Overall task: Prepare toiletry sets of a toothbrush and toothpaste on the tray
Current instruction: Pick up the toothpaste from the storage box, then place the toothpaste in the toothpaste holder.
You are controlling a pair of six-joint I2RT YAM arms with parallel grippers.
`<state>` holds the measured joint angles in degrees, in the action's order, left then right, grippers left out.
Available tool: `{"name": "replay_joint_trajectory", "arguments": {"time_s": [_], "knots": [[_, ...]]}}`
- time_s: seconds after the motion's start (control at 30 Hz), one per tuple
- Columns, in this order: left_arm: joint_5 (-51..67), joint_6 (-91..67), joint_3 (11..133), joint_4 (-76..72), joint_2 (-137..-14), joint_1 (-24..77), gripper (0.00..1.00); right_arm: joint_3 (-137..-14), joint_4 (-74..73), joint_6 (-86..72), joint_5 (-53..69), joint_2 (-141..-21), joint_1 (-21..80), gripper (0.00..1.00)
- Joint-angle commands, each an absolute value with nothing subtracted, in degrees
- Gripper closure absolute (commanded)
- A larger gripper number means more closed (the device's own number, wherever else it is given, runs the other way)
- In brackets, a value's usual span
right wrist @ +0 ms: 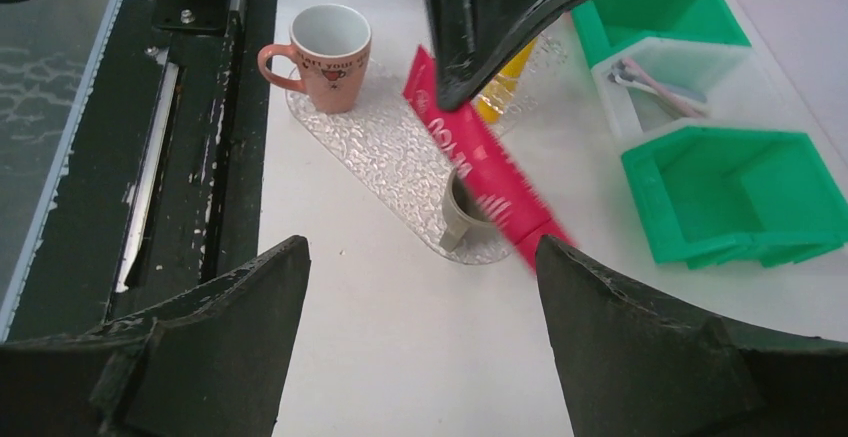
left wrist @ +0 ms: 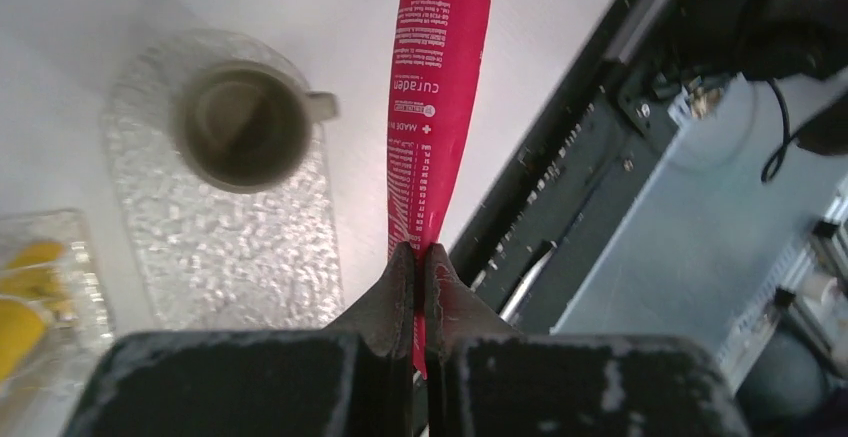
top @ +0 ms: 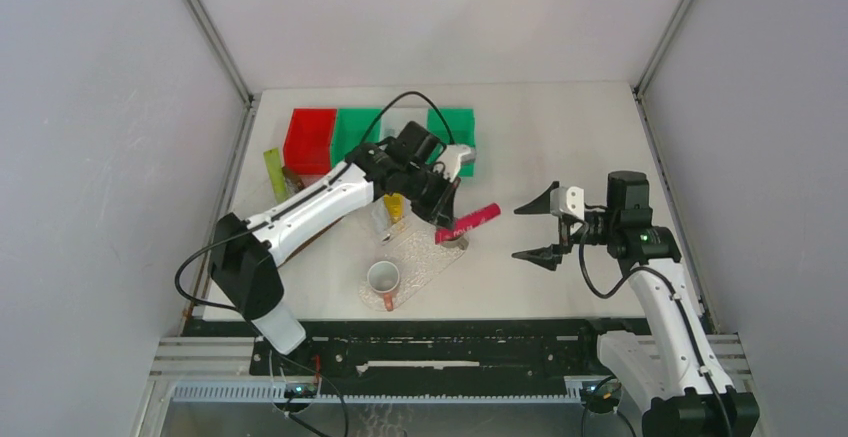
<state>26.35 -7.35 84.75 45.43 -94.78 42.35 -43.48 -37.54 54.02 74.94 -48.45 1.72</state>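
Note:
My left gripper [top: 446, 217] [left wrist: 421, 253] is shut on the flat crimped end of a red toothpaste tube [top: 468, 222] [left wrist: 440, 107] [right wrist: 482, 169]. The tube hangs slanted above a small grey cup [top: 455, 241] [left wrist: 245, 122] [right wrist: 460, 215] at the right end of the clear textured tray [top: 420, 257] [left wrist: 230, 257] [right wrist: 385, 152]. A yellow tube [top: 394, 204] [right wrist: 497, 92] lies on another clear tray at the tray's far side. Slim pink and white toothbrushes [right wrist: 655, 82] lie in a white bin. My right gripper [top: 540, 227] [right wrist: 420, 247] stands open and empty over bare table right of the tray.
A pink mug [top: 383, 279] [right wrist: 330, 45] stands on the tray's near end. Red [top: 310, 140], green [top: 357, 132] [right wrist: 660, 17] and another green bin [top: 455, 137] [right wrist: 740, 192] line the back, with the white bin [right wrist: 640, 107] between. The black rail [right wrist: 200, 157] runs along the near edge.

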Motion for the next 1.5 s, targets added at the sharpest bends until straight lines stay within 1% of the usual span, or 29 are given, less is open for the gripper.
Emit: {"name": "replay_joint_trajectory", "arguments": {"time_s": [0.0, 0.1, 0.2, 0.4, 0.5, 0.67, 0.77, 0.83, 0.9, 0.97, 1.03, 1.1, 1.17, 1.2, 1.27, 1.33, 1.47], "knots": [[29.37, -5.24, 86.06, 49.82, -91.71, 47.18, 1.00, -43.14, -40.51, 62.15, 78.13, -48.77, 3.06, 0.09], [28.96, -4.77, 87.56, 51.36, -92.87, 49.64, 1.00, -41.66, -38.17, 61.51, 75.90, -49.38, 4.97, 0.09], [28.96, -4.42, 89.20, 52.59, -93.82, 51.42, 1.00, -40.35, -36.15, 61.28, 70.34, -50.85, 8.82, 0.09], [29.79, -3.66, 91.65, 54.52, -95.00, 53.05, 1.00, -40.08, -35.77, 63.45, 61.65, -54.77, 16.58, 0.14], [30.41, -3.01, 92.78, 55.69, -95.56, 53.64, 1.00, -40.08, -35.60, 64.11, 58.70, -56.17, 19.72, 0.18], [30.49, -1.91, 94.49, 57.19, -96.56, 53.96, 1.00, -40.21, -36.78, 66.58, 56.41, -57.19, 23.09, 0.32], [30.23, -1.59, 95.04, 57.49, -96.68, 53.96, 1.00, -40.17, -38.13, 68.25, 57.80, -56.44, 23.21, 0.42], [30.15, -1.58, 95.39, 57.40, -96.48, 53.90, 1.00, -40.40, -39.01, 69.26, 58.45, -56.11, 23.16, 0.54], [29.92, -2.21, 95.33, 56.31, -96.00, 53.88, 1.00, -40.79, -39.20, 69.27, 59.05, -55.99, 22.99, 0.73], [29.39, -3.06, 94.83, 54.46, -95.12, 53.83, 0.98, -41.31, -39.81, 69.26, 59.51, -55.92, 22.77, 0.88], [28.39, -3.96, 93.65, 51.48, -93.28, 53.81, 0.94, -41.84, -40.65, 69.21, 60.64, -55.65, 22.24, 0.96], [27.68, -5.16, 91.07, 46.38, -90.20, 53.79, 0.89, -42.36, -41.54, 68.87, 62.81, -55.20, 21.35, 1.00], [26.34, -7.00, 86.20, 39.26, -85.88, 53.79, 0.83, -42.82, -41.91, 67.31, 65.44, -54.41, 19.95, 1.00], [25.34, -7.85, 83.26, 34.91, -83.13, 53.79, 0.78, -43.10, -42.19, 66.80, 66.66, -53.98, 19.52, 1.00], [22.38, -9.79, 76.61, 24.25, -77.11, 53.79, 0.65, -43.39, -42.31, 65.64, 68.58, -53.29, 18.70, 1.00], [20.24, -10.79, 69.64, 13.64, -70.21, 53.79, 0.58, -43.46, -42.11, 64.60, 70.43, -52.59, 17.88, 1.00], [18.48, -10.50, 56.96, -4.05, -60.42, 53.79, 0.38, -43.42, -39.84, 59.62, 74.78, -51.14, 15.95, 1.00]]}}
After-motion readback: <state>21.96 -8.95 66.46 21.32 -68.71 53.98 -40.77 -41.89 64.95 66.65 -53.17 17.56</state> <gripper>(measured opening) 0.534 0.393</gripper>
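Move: My left hand already holds the red toothpaste by its flat end, cap end sticking out to the right; the open right gripper it is brought to lies about 17 cm right, 6 cm back and 7 cm higher. From my right hand the tube's middle is roughly 12 cm left, 8 cm ahead and 7 cm below. The grey mug stands about 7 cm ahead, 2 cm right and 12 cm below my left hand; the pink mug some 5 cm back, 14 cm left, equally low. My left hand carries the tube back about 8 cm, turning some 15 degrees clockwise, and holds it there. Meanwhile my right hand sinks about 8 cm and reaches some 4 cm left, tipping its fingers down, and closes on the cap end. Then my left fingers open and the hand rises clear by about 9 cm, while my right keeps its pinch and eases up and slightly back. ##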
